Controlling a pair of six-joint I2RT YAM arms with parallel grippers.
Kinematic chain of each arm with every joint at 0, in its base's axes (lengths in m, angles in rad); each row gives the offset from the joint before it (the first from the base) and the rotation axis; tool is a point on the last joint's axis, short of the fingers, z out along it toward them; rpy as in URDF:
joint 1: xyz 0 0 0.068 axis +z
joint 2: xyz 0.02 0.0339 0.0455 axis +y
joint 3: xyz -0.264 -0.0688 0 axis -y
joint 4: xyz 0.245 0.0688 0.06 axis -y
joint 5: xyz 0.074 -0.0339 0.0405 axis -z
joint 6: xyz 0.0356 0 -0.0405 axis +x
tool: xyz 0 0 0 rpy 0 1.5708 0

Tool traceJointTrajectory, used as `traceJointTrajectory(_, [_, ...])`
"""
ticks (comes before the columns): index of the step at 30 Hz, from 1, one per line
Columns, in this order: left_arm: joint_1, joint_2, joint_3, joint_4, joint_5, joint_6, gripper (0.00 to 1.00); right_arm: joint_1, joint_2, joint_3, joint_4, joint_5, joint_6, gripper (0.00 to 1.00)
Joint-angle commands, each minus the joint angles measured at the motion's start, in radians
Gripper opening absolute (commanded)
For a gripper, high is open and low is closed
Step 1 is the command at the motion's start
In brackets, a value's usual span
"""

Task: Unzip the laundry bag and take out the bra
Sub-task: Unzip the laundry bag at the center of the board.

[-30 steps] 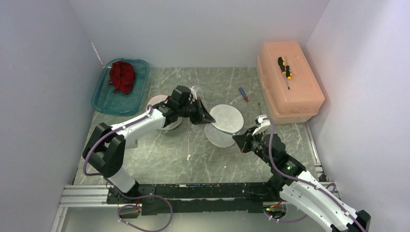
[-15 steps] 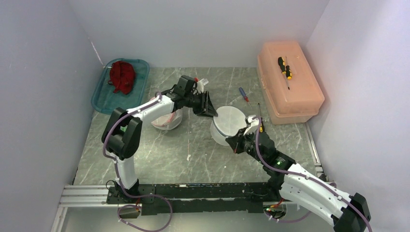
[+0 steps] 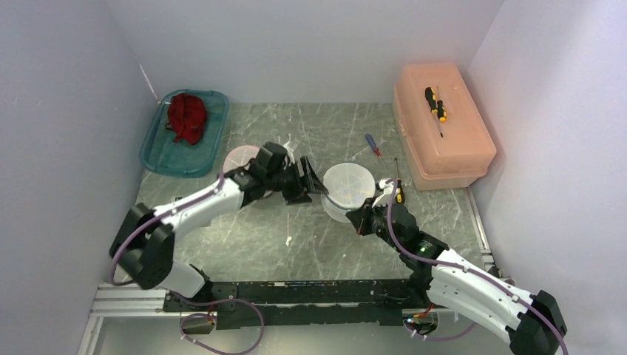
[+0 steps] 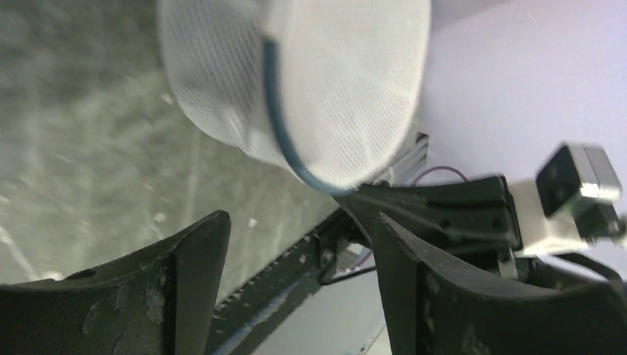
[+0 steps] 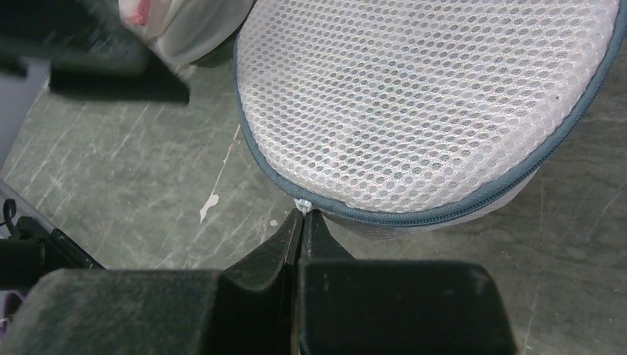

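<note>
The laundry bag point(image 3: 347, 186) is a round white mesh drum with a grey-blue zipper, standing at the table's middle. My right gripper point(image 3: 361, 220) is shut on the small white zipper pull point(image 5: 301, 203) at the bag's near rim point(image 5: 429, 96), fingertips pressed together point(image 5: 302, 216). My left gripper point(image 3: 314, 183) hovers just left of the bag point(image 4: 333, 81), jaws wide open with nothing between them point(image 4: 296, 237). A second round mesh bag, white with a pink rim, lies behind the left arm; its edge shows in the right wrist view point(image 5: 174, 26).
A teal tray point(image 3: 159, 155) at the back left holds a red garment point(image 3: 186, 118). An orange lidded box point(image 3: 451, 148) at the back right carries a yellow-black screwdriver point(image 3: 436, 103). A blue-red screwdriver point(image 3: 372, 143) and another tool point(image 3: 397, 185) lie near the bag.
My left gripper has gone from shut to wide open and pulled back slightly left of the bag. The bag leans less than before. The right gripper stays shut on the pull.
</note>
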Motion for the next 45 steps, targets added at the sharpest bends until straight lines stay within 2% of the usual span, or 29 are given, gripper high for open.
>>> traceJointTrajectory(1, [-0.147, -0.097, -0.124, 0.177, -0.233, -0.317, 0.74, 0.004, 0.010, 0.013, 0.044, 0.025, 0.008, 0.00])
traceJointTrajectory(6, [-0.194, -0.029, -0.078, 0.190, -0.301, -0.394, 0.72, 0.004, 0.016, 0.015, 0.054, 0.005, 0.013, 0.00])
traceJointTrajectory(11, [-0.209, 0.030, -0.007, 0.179, -0.327, -0.393, 0.69, 0.004, 0.007, 0.021, 0.034, 0.001, 0.005, 0.00])
traceJointTrajectory(15, [-0.212, 0.065, 0.007, 0.191, -0.321, -0.393, 0.62, 0.004, 0.003, 0.017, 0.032, -0.009, 0.006, 0.00])
traceJointTrajectory(24, [-0.211, 0.096, 0.023, 0.177, -0.334, -0.352, 0.25, 0.004, -0.022, 0.012, 0.006, 0.005, 0.007, 0.00])
traceJointTrajectory(28, [-0.197, 0.083, 0.014, 0.176, -0.341, -0.319, 0.04, 0.004, -0.067, 0.028, -0.078, 0.046, 0.006, 0.00])
traceJointTrajectory(34, [-0.138, 0.103, 0.045, 0.201, -0.213, -0.208, 0.03, 0.002, -0.116, 0.047, -0.202, 0.126, 0.032, 0.00])
traceJointTrajectory(41, [-0.095, 0.108, 0.100, 0.111, -0.097, -0.061, 0.03, 0.001, -0.173, 0.040, -0.287, 0.279, 0.113, 0.00])
traceJointTrajectory(45, [-0.054, 0.107, 0.114, 0.079, 0.007, 0.047, 0.03, 0.002, -0.209, 0.036, -0.216, 0.215, 0.040, 0.00])
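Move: For the left hand, open and empty, the zipper edge of the laundry bag lies about 6 cm to its right, level ahead, 2 cm lower; the bag's middle is some 9 cm right, 2 cm ahead and 7 cm down. A pink bag stands roughly 23 cm left and 9 cm ahead. From the right hand, already holding the zipper pull, that edge spot is about 5 cm left and 4 cm ahead, level; a yellow screwdriver lies 15 cm right, 10 cm ahead, 11 cm below. Left hand loops back, then right 5 cm, pinches the zipper edge; right hand draws the held pull 4 cm right. ##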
